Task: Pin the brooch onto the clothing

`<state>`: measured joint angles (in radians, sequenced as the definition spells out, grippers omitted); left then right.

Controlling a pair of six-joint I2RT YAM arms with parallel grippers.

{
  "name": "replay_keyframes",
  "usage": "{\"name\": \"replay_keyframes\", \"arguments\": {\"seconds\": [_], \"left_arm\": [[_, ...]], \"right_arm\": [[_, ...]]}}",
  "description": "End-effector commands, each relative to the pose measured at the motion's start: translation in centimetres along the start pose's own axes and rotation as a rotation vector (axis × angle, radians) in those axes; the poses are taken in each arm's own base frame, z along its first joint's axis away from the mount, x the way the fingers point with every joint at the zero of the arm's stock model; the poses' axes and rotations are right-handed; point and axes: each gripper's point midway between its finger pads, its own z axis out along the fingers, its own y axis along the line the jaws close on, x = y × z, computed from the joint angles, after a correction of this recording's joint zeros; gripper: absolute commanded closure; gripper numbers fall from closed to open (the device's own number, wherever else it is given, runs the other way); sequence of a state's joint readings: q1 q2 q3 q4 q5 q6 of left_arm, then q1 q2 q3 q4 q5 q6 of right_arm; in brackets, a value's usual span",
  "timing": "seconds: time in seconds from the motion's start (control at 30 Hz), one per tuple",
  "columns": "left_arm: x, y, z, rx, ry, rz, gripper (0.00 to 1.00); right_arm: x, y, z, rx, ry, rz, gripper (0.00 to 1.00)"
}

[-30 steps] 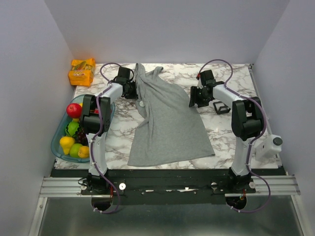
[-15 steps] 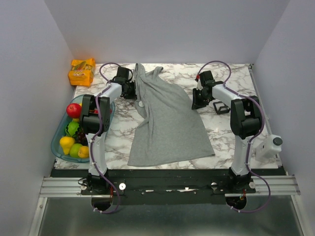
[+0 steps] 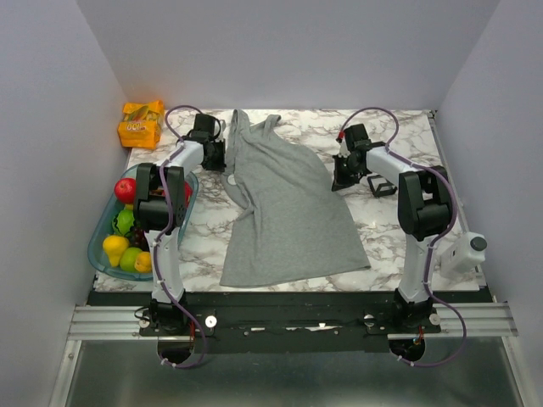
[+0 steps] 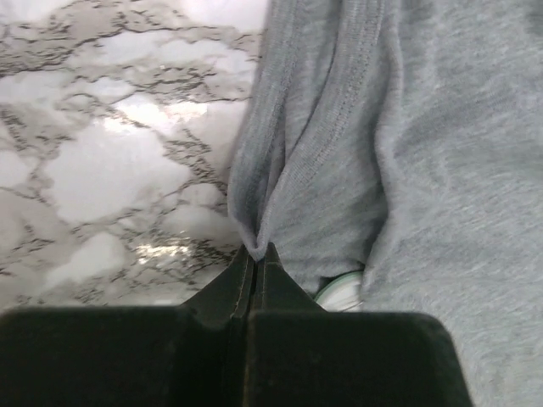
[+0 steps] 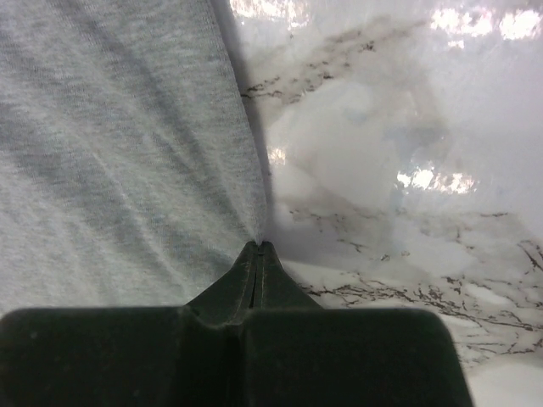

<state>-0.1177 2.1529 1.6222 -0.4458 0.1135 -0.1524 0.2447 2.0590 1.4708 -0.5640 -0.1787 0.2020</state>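
Note:
The clothing [image 3: 288, 212], a light-grey tank top, lies stretched down the middle of the marble table [image 3: 399, 136]. My left gripper [image 3: 219, 157] is at its upper left edge, shut on a pinched fold of the grey knit [image 4: 257, 252]. Just right of those jaws a small round disc with a green rim, the brooch [image 4: 344, 290], peeks out from under the fabric. From above it shows as a pale dot [image 3: 231, 180]. My right gripper [image 3: 338, 180] is at the cloth's right edge, shut on the hem [image 5: 259, 246], with the clothing [image 5: 110, 127] to its left.
A blue tray [image 3: 100, 248] of fruit sits on the table's left side. An orange snack pack [image 3: 140, 123] lies at the back left corner. A small black frame [image 3: 382, 185] stands right of my right gripper. A white bottle [image 3: 468, 251] is at the near right.
My right gripper has moved to the cloth's right edge and shut on it. My left gripper has drawn the left edge further left, and the pale disc shifted left with it.

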Motion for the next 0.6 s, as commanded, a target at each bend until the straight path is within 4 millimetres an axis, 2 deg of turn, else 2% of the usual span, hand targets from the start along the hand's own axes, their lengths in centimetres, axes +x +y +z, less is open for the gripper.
{"name": "replay_keyframes", "arguments": {"seconds": [0.0, 0.13, 0.23, 0.27, 0.4, 0.57], "left_arm": [[-2.2, 1.8, -2.7, -0.097, -0.054, 0.073, 1.00], [-2.7, 2.9, -3.5, -0.152, -0.063, 0.098, 1.00], [-3.2, 2.9, -3.9, -0.149, -0.082, 0.094, 1.00], [-3.1, 2.9, -3.9, -0.146, -0.080, 0.097, 1.00], [-2.8, 3.1, -3.5, -0.153, -0.071, 0.098, 1.00], [-2.8, 3.4, -3.2, -0.162, -0.074, 0.105, 1.00]], "right_arm": [[1.2, -0.9, -0.8, 0.044, 0.034, 0.038, 0.99], [1.4, -1.2, -2.0, 0.071, 0.000, 0.055, 0.99], [1.0, -3.0, -3.0, 0.174, -0.031, 0.032, 0.99], [0.5, -4.4, -3.3, 0.254, -0.045, 0.024, 0.99], [0.7, -7.0, -3.1, 0.335, -0.009, 0.009, 0.99], [-0.1, -8.4, -3.6, 0.350, -0.019, 0.037, 0.99]]}}
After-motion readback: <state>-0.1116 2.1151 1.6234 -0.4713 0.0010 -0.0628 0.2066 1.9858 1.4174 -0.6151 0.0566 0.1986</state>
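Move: The left hand grips the clothing's left edge, with the brooch about 3 cm to its right, 2 cm back and slightly below. The fruit bowl's middle lies some 28 cm left and 17 cm back. The right hand holds the opposite edge near the table; the empty black case it pulls towards is about 18 cm to its right and 1 cm ahead, while the brooch is roughly 36 cm left and 4 cm farther out. Outward in opposite directions the hands draw the clothing between them, both keeping their closed grip. The right slips back about 1.5 cm, then pulls right about 6 cm towards the black case, regaining a little of that forward distance as its right side rolls up over 10 degrees. The left eases less than 3 cm left, away from the brooch, rising about 1.5 cm and rolling its left side up slightly. ##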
